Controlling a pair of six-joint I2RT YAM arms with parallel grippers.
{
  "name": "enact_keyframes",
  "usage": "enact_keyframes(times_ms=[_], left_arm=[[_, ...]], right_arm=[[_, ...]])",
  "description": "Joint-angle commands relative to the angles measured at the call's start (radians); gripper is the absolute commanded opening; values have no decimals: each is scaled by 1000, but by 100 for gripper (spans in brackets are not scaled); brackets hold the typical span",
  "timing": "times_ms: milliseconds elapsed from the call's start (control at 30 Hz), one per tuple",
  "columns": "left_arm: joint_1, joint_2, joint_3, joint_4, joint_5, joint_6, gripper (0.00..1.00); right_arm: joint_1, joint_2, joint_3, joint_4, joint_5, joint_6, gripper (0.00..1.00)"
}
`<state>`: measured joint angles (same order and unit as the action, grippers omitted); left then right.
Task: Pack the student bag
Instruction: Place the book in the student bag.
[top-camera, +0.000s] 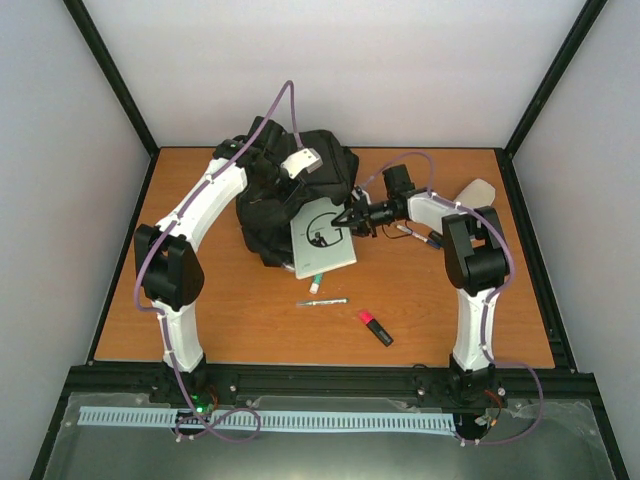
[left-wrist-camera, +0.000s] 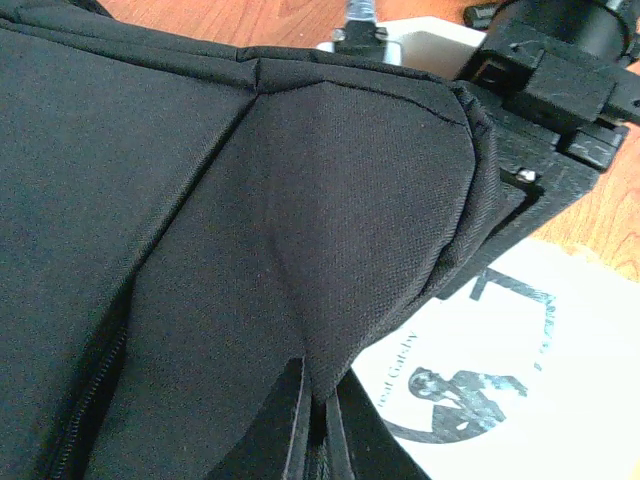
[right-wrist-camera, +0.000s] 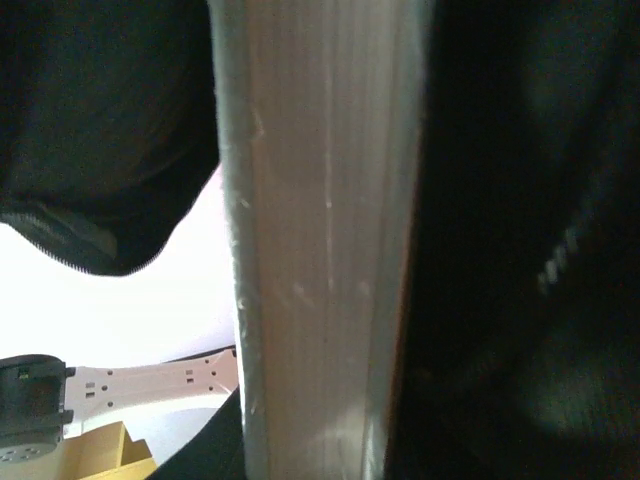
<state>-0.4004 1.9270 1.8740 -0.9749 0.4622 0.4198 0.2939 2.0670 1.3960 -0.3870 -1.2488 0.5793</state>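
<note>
The black student bag (top-camera: 268, 205) lies at the back middle of the table. A white book (top-camera: 322, 240) with a black drawing on its cover is held at the bag's front. My left gripper (top-camera: 288, 178) is over the bag; in the left wrist view it (left-wrist-camera: 322, 420) is shut on a fold of the bag's fabric (left-wrist-camera: 330, 230), with the book (left-wrist-camera: 520, 340) beside it. My right gripper (top-camera: 346, 216) is shut on the book's right edge. The right wrist view is filled by the book's page edge (right-wrist-camera: 320, 250), with the bag (right-wrist-camera: 100, 120) dark on both sides.
On the table in front of the book lie a teal-capped pen (top-camera: 316, 283), a white marker (top-camera: 322, 302) and a red and black highlighter (top-camera: 375, 327). More pens (top-camera: 420, 236) lie under the right arm. A pale object (top-camera: 478, 190) sits at the back right.
</note>
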Motion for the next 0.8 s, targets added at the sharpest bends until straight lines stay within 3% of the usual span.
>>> enact_keyframes(times_ms=[0,133,267,333,467,633,767], left_arm=[[-3,-49,33,-2,58,16,1],[-3,-49,33,-3,58,21,1],[-3,-51,34,-5,56,24,1],[-3,-52,33,-5,52,27,1],[-3,-57,31,-6,50,27,1],[-3,-62,26,-6,51,28,1],[-3,-62,31,-4,55,24,1]], right_arm=[[26,22,84,73,-71,52,5],[28,33,103,21,5,6,21],[35,10,152,-171,188,-198,52],[37,-10,142,-213,240,-271,60],[37,-60,120,-251,274,-343,72],[39,-141,108,-336,430,-477,79],[39,-216,52,-356,444,-552,84]])
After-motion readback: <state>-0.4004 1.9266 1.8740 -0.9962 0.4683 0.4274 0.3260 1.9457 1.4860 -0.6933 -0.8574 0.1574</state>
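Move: The book, held by its right-hand edge in the right hand, has its middle about 5 cm left and 2 cm back of that hand, slightly lower. The bag mouth it is fed into lies roughly 4 cm ahead and 7 cm left. The glue stick is some 13 cm back and 5 cm left, the silver pen 17 cm back and 4 cm left, both about 11 cm below. From the left hand, the bag mouth lies about 8 cm below, 1 cm back and 2 cm right. The book is nudged a further 1.5 cm or so forward and left into the bag mouth by the right hand, whose fingers then open wide and let go of its edge. That hand sinks a little while opening, then backs off about 3 cm to the right and rises, its fingers tipping some 20 degrees further down as the wrist rolls. The left hand keeps its pinch on the bag's flap, holding the mouth open. ##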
